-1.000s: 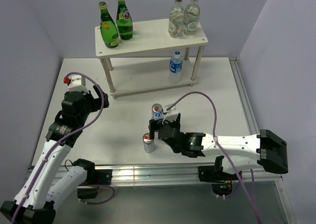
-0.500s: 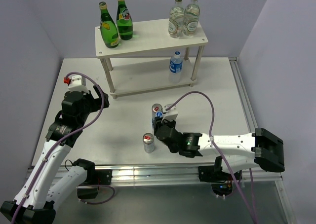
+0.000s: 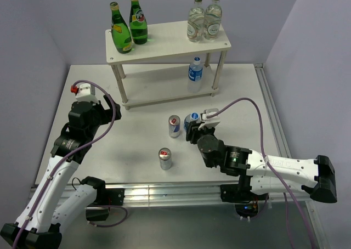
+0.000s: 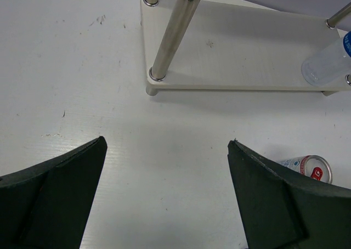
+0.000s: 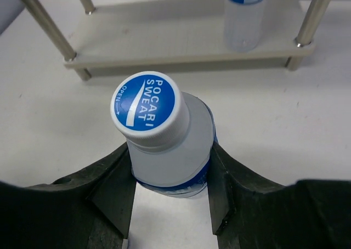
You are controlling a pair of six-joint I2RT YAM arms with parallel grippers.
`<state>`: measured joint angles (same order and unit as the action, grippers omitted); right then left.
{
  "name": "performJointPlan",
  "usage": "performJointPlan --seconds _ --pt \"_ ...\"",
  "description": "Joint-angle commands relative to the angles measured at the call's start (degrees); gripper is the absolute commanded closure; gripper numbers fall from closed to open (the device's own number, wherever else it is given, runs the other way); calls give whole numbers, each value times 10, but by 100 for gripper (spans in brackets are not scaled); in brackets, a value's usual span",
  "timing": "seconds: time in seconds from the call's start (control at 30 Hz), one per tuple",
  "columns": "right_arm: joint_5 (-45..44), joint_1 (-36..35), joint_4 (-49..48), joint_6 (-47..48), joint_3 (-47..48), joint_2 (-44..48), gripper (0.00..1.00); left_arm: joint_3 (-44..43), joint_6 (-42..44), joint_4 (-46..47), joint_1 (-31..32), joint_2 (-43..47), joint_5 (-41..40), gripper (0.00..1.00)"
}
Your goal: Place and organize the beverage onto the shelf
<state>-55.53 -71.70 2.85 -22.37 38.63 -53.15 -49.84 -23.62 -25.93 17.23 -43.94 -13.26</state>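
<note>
My right gripper [image 3: 193,129] is shut on a blue-capped water bottle [image 5: 164,139], which it holds upright just right of one silver-blue can [image 3: 174,125]. The bottle also shows in the top view [image 3: 192,121]. A second can [image 3: 164,158] stands nearer the front. The white shelf [image 3: 164,47] stands at the back. Two green bottles [image 3: 129,27] stand on its top board at the left. The other water bottle [image 3: 194,73] stands on its lower board at the right, also in the right wrist view [image 5: 245,13]. My left gripper [image 4: 167,150] is open and empty over bare table at the left.
Two clear glass bottles with green caps [image 3: 204,20] stand on the shelf's top board at the right. Thin shelf legs [image 4: 174,32] stand ahead of the left gripper. A can [image 4: 306,168] lies at the right edge of the left wrist view. Grey walls enclose the table.
My right arm has swung to the right, carrying the water bottle away from beside the can and a little toward the shelf. The left arm has not moved.
</note>
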Motion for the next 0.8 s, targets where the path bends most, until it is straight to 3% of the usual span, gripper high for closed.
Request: performJointPlan --seconds 0.0,0.17,0.3,0.5,0.77 --pt "-31 39 -200 108 31 8 100 1 7 20 -4 11 8 1" --pt "38 137 -316 140 58 -46 100 1 6 21 -4 9 7 1" --pt "62 194 -398 177 125 -154 100 2 7 19 -4 7 9 1" --pt "117 262 -426 178 248 -287 100 2 7 21 -4 4 10 1" --pt "132 311 -463 175 321 -395 100 4 6 21 -4 4 7 1"
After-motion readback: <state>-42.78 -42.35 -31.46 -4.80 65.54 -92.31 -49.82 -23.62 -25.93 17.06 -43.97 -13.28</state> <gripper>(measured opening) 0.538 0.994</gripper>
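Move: The right hand already holds a blue-capped bottle clear of the table. Its goal, the free place on the lower shelf, is about 27 cm ahead, 4 cm left and 3 cm lower. The standing bottle there is also 27 cm ahead but 3 cm right; the nearer can is 5 cm ahead, 7 cm left, 12 cm below. From the idle left hand the free place lies some 19 cm ahead, 28 cm right, 6 cm lower. Still gripping the bottle, the right hand sweeps about 22 cm forward, rising slightly, towards the lower shelf. ##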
